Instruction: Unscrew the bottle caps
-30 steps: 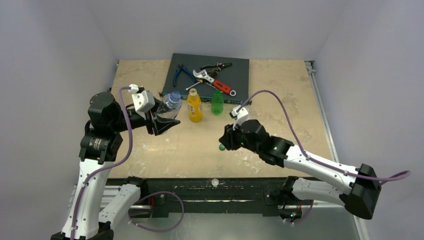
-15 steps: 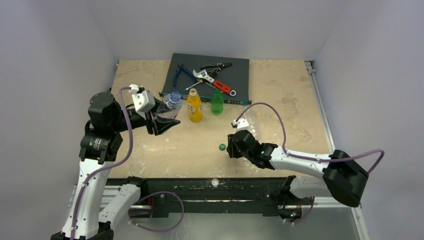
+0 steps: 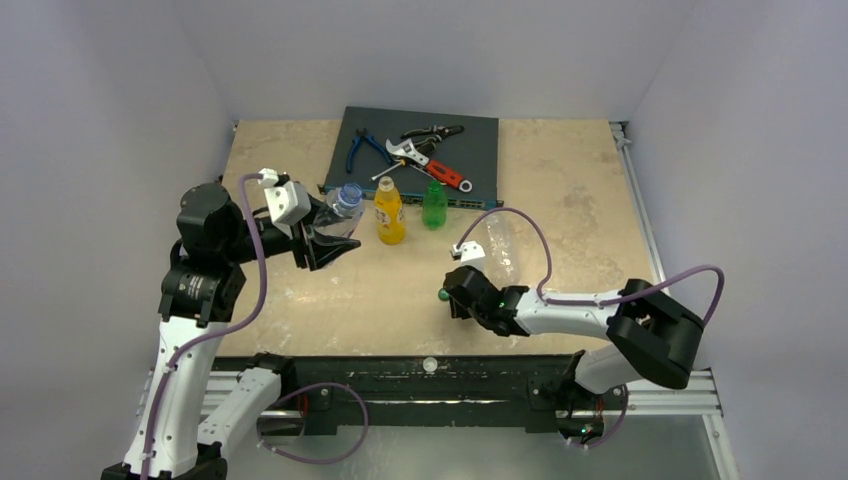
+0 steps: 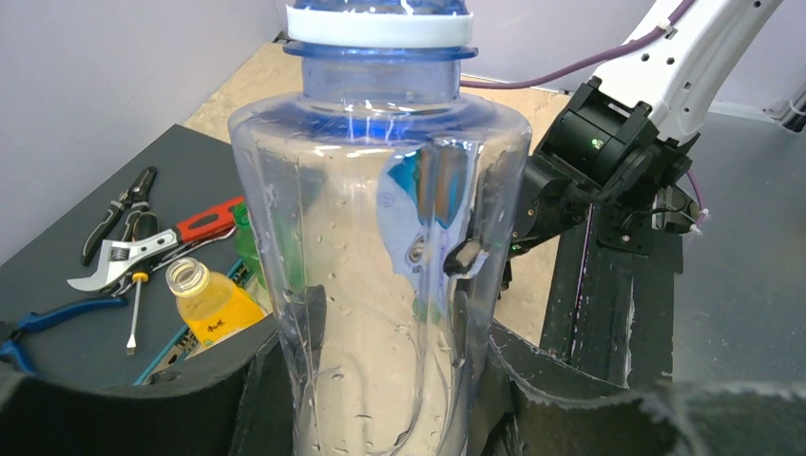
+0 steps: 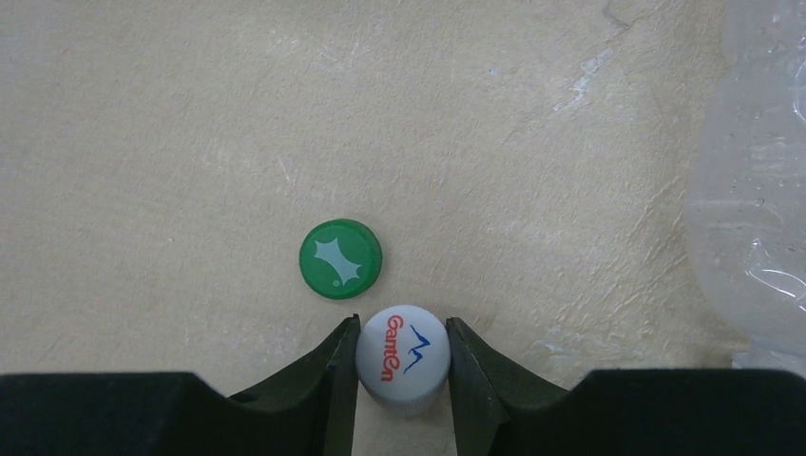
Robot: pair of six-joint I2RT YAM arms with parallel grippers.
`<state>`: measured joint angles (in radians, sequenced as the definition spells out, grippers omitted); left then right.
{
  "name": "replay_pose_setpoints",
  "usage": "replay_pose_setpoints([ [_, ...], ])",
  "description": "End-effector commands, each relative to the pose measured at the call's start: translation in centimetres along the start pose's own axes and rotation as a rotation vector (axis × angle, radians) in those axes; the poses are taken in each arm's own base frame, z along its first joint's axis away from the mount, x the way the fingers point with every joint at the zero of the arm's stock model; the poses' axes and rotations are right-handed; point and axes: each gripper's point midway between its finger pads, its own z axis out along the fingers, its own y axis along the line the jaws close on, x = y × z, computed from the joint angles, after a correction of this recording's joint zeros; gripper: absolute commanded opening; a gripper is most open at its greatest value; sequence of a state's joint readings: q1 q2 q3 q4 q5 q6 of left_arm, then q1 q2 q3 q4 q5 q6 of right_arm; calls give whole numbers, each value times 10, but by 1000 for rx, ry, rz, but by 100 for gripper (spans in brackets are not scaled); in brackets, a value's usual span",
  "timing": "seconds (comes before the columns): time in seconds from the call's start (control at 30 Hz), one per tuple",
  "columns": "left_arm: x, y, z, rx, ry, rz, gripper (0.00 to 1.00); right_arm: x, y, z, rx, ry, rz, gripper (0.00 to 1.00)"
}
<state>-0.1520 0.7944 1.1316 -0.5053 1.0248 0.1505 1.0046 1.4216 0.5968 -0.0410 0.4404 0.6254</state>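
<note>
My left gripper [image 3: 325, 240] [image 4: 380, 370] is shut on a clear bottle [image 4: 380, 237] [image 3: 340, 212], held above the table's left side with its blue-and-white cap [image 4: 380, 24] on. Low over the table, my right gripper [image 5: 402, 366] [image 3: 450, 293] is shut on a white cap [image 5: 402, 353] printed in red and blue. A dark green cap [image 5: 340, 258] lies flat just beyond the fingertips. The orange-yellow bottle [image 3: 389, 215] [image 4: 211, 304] stands with an open neck, and the green bottle [image 3: 434, 205] stands beside it. A larger clear bottle [image 3: 500, 250] [image 5: 760, 190] lies right of my right gripper.
A dark flat box [image 3: 470, 150] at the back middle carries pliers [image 3: 362, 148], a red-handled wrench [image 3: 440, 168] and other hand tools. The two standing bottles are right at its front edge. White walls close in the table [image 3: 570, 180] on three sides.
The right arm has folded back and dropped lower, keeping its gripper shut on the white cap by the green cap. The left arm and its bottle have not moved.
</note>
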Motion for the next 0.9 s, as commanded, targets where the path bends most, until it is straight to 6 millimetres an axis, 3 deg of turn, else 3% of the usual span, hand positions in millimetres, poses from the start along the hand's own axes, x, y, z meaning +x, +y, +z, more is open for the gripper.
replay_pose_setpoints([
  [0.0, -15, -3, -1, 15, -32, 51, 2, -9, 6, -1, 26, -46, 43, 42],
  [0.17, -16, -1, 1, 18, -34, 43, 2, -5, 8, -1, 18, -38, 52, 53],
  [0.3, -15, -2, 1, 21, -32, 40, 2, -9, 9, -5, 14, -45, 53, 55],
  [0.4, -16, -3, 0, 23, -34, 41, 2, -26, 12, -19, -5, -74, 57, 55],
  [0.47, -16, -4, 0, 23, -35, 41, 2, -52, 20, -38, -42, -120, 62, 56],
  [0.5, -17, -4, -1, 22, -37, 44, 2, -67, 23, -51, -68, -144, 54, 56],
  [0.57, -16, -4, -1, 21, -37, 48, 2, -114, 42, -90, -183, -249, 63, 61],
  [0.6, -15, -4, -1, 22, -37, 47, 2, -152, 55, -120, -260, -343, 75, 65],
  [0.7, -12, -3, 1, 26, -38, 35, 2, -229, 84, -198, -450, -527, 62, 72],
  [0.8, -11, -5, 1, 35, -39, 28, 3, -276, 119, -261, -661, -633, -3, 77],
  [0.87, -11, -8, 0, 43, -41, 26, 3, -295, 140, -293, -788, -692, -32, 80],
])
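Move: The white cap is already in the right gripper, just above its resting spot, about 1 cm below the hand. The green cap lies some 2 cm ahead and 3 cm to the left of this hand, the lying clear bottle about 10 cm ahead and 9 cm to the right, and the other white cap roughly 12 cm back and 5 cm left. From the left hand, that spot is about 19 cm right, 3 cm ahead and 35 cm below. Open the right gripper to let go of the white cap beside the green one, easing back barely 1 cm. Then lift the hand steeply away from the table, some 35 cm, drifting about 6 cm left as it climbs; keep opening the fingers and swing them up about 45 degrees, out of their downward slant towards level. ##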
